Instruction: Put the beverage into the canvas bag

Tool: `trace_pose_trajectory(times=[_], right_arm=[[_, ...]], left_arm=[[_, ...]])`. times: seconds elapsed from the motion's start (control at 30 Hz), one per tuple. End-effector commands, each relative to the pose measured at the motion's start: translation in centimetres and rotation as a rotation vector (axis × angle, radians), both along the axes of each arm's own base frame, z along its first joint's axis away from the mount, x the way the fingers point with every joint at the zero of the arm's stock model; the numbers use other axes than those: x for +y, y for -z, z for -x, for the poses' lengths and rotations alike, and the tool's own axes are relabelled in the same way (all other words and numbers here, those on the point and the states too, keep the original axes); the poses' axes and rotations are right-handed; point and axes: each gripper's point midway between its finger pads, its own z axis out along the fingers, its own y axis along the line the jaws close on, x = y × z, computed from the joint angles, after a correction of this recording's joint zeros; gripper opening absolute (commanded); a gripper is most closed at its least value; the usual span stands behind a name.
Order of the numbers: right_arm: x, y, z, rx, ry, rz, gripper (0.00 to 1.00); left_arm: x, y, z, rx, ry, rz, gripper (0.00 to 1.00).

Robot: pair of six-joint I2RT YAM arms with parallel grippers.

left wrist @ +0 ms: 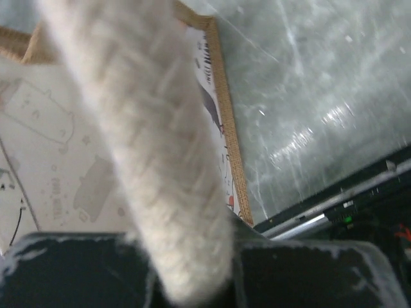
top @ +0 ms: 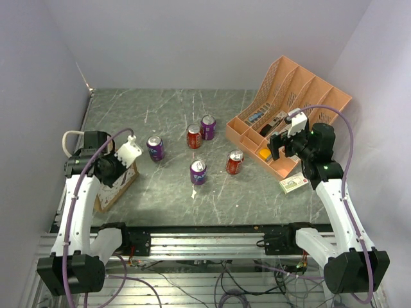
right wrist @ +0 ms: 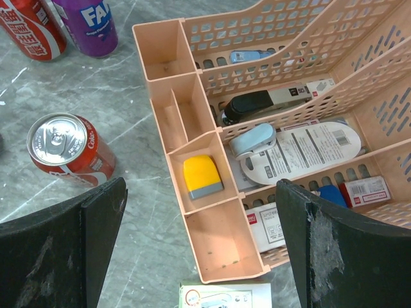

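Note:
Several beverage cans stand mid-table, red and purple: a purple one (top: 155, 147) is nearest the bag, and a red one (top: 235, 162) (right wrist: 67, 151) is nearest the right arm. The canvas bag (top: 119, 186) lies at the left edge, its white patterned panel (left wrist: 61, 160) and brown edging (left wrist: 225, 135) showing in the left wrist view. My left gripper (top: 108, 168) (left wrist: 192, 273) is shut on the bag's cream rope handle (left wrist: 148, 128), which runs up between its fingers. My right gripper (top: 280, 145) (right wrist: 200, 215) hangs open over the organizer's front compartments, holding nothing.
An orange plastic file organizer (top: 282, 112) (right wrist: 160, 45) with stationery stands at the back right; a yellow and grey item (right wrist: 202, 176) lies in one small compartment. A small green and white box (top: 294, 184) (right wrist: 225, 298) lies in front of it. Walls close in on both sides.

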Motion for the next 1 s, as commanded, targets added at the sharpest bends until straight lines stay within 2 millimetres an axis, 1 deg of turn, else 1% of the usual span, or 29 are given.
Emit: trace_pose_trajectory(times=[0.0,0.1,0.2,0.3,0.37,0.4,0.47,0.6,0.63,0.7,0.77,0.83,0.97], right_arm=[[0.0,0.0,0.2,-0.009,-0.007,0.0,1.0],[0.0,0.1,0.1,-0.007,-0.006,0.002,1.0],[0.0,0.3,0.0,-0.003,-0.006,0.002,1.0],[-0.1,0.5,-0.1,0.004,-0.004,0.007,1.0],[0.0,0.7,-0.2,0.008,-0.002,0.014,1.0],[-0.1,0.7,-0.3,0.011,0.001,0.016,1.0],[-0.1,0.9,-0.4,0.015,0.004,0.018,1.0],[-0.1,1.2,-0.5,0.024,0.003,0.019,1.0],[0.0,1.2,-0.5,0.025,0.001,0.018,1.0],[0.0,1.3,-0.6,0.03,0.001,0.017,1.0],[0.1,1.5,-0.5,0.035,-0.003,0.015,1.0],[0.1,1.4,-0.5,0.033,-0.007,0.015,1.0],[-0.1,1.6,-0.4,0.034,0.001,0.02,1.0]], left_arm=[[-1.7,0.6,3.7,0.09,0.263,0.006,0.07],[-3.3,0.2,4.8,0.102,0.368,0.066,0.07],[-4.3,0.1,5.7,0.139,0.453,0.101,0.07],[-5.1,0.5,5.9,0.163,0.514,0.125,0.07],[-6.1,0.5,5.8,0.168,0.544,0.158,0.07],[-6.7,0.3,5.8,0.166,0.556,0.178,0.07],[-8.6,-0.3,5.6,0.156,0.601,0.221,0.07],[-12.0,-0.7,5.0,0.119,0.663,0.244,0.07],[-12.9,-0.5,5.4,0.13,0.68,0.249,0.07],[-14.9,-0.3,5.4,0.127,0.721,0.249,0.07],[-16.1,0.3,5.5,0.129,0.751,0.22,0.07],[-16.4,1.0,4.8,0.12,0.76,0.164,0.07],[-15.8,1.6,3.0,0.088,0.749,0.082,0.08]])
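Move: The left gripper already holds the canvas bag by one handle. The clear tabletop the bag is headed for lies about 18 cm to its right, 4 cm nearer the base and some 15 cm below. The near purple can is about 33 cm right and 4 cm ahead; the left purple can 14 cm right and 15 cm ahead. From the right gripper that clear spot is roughly 43 cm left, 16 cm back and 22 cm below. Keep the left fingers shut on the rope handle and carry the bag back towards the base by about 5 cm, then sweep it some 12 cm to the right, across in front of the left purple can and towards the near purple one. Turn the wrist clockwise by about 45 degrees as you go, holding nearly the same height. ##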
